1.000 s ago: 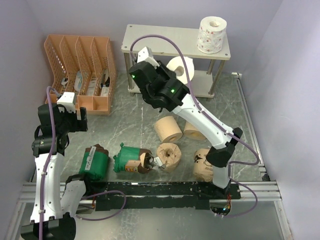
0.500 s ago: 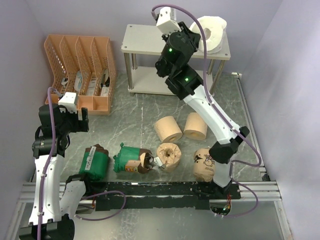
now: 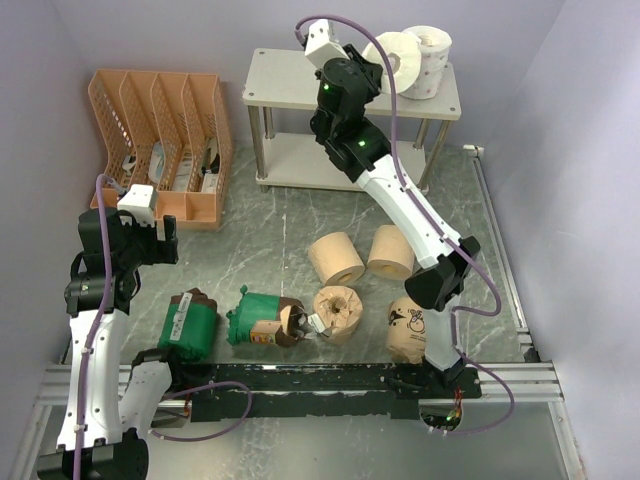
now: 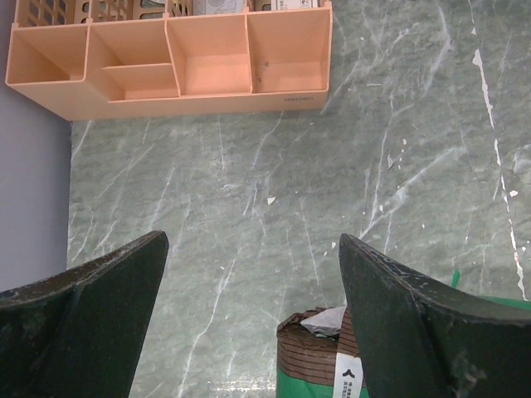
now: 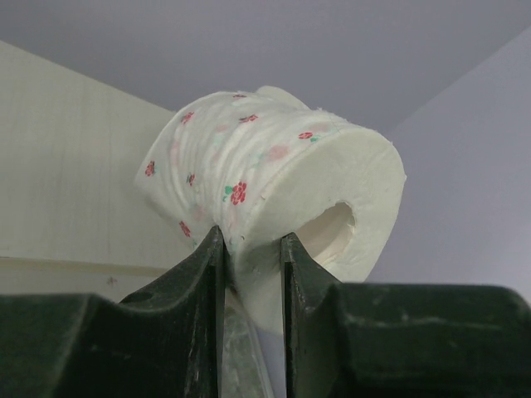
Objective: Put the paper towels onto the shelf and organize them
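Note:
My right gripper (image 3: 378,62) is shut on a white red-specked roll (image 3: 396,64), pinching its wall, and holds it tilted above the top board of the shelf (image 3: 290,80); the held roll also shows in the right wrist view (image 5: 274,182). A second white specked roll (image 3: 428,60) stands on the top board's right end. On the floor lie two tan rolls (image 3: 336,259), a tan roll with a dented end (image 3: 339,312), a brown printed roll (image 3: 406,329) and two green-wrapped rolls (image 3: 262,320). My left gripper (image 4: 253,311) is open and empty above the left green roll (image 4: 323,356).
An orange perforated file organizer (image 3: 165,140) stands at the back left, its front tray in the left wrist view (image 4: 174,58). The shelf's lower board (image 3: 300,160) shows between silver legs. Walls close in on both sides, and a black rail runs along the near edge.
My right arm lifted the specked roll from beside the lower board up over the shelf's top, then shifted it slightly left, next to the standing roll. The left arm has not moved.

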{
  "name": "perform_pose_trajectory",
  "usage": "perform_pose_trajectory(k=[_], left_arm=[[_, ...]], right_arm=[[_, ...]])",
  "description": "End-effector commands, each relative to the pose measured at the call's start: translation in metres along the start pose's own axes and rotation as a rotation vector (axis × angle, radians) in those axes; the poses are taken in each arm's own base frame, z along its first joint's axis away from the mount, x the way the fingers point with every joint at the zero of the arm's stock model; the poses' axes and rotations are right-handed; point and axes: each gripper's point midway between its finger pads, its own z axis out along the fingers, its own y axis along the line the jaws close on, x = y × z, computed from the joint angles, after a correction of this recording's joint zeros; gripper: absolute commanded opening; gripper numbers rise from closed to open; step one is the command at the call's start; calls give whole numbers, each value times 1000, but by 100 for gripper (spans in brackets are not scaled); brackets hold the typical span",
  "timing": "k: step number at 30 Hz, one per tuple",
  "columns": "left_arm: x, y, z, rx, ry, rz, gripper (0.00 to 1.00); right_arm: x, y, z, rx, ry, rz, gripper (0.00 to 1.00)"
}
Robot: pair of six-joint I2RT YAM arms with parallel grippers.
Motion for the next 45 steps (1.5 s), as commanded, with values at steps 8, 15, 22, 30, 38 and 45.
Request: perform_pose_trajectory(k=[8,15,22,30,38,45], left_arm=[[-12,3,-2,-21,-35,-5,95],[-12,5,-3,-31,-34,-9,95],[-12,5,-3,-33,-32,-11,95],[-12,5,-3,-35,-34,-7,95],[-11,6,-3,-37,-33,-7,95],[-10,7,-2,-44,-30,-7,95]], right_arm=[[-13,3,3,-49,-58,55,0],[4,37,10,-101,-24,0,0],[12,43,14,-111,-8,-9,0],[4,33,16,-87,-34,-6,38],[-8,22,16,-66,-69,29,67],[-18,20,22,-61,-112,60,75]])
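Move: The right hand still pinches the flowered paper towel roll at its side. It is taking the roll to a spot on the top shelf about 3 cm ahead, 4 cm right and 5 cm lower. A roll already standing there is some 6 cm ahead, 12 cm right and 5 cm lower. The middle of the top shelf is roughly 3 cm ahead, 5 cm left and 10 cm down. From the left hand, that spot is about 25 cm ahead, 52 cm right and 20 cm up. The right fingers keep their pinch on the paper towel roll while the hand lowers it about 4 cm towards the top shelf, easing forward and left by 2 to 3 cm each. There the fingers let go, opening wide, and the hand lifts back some 2 cm with the roll still between or just beyond them. ##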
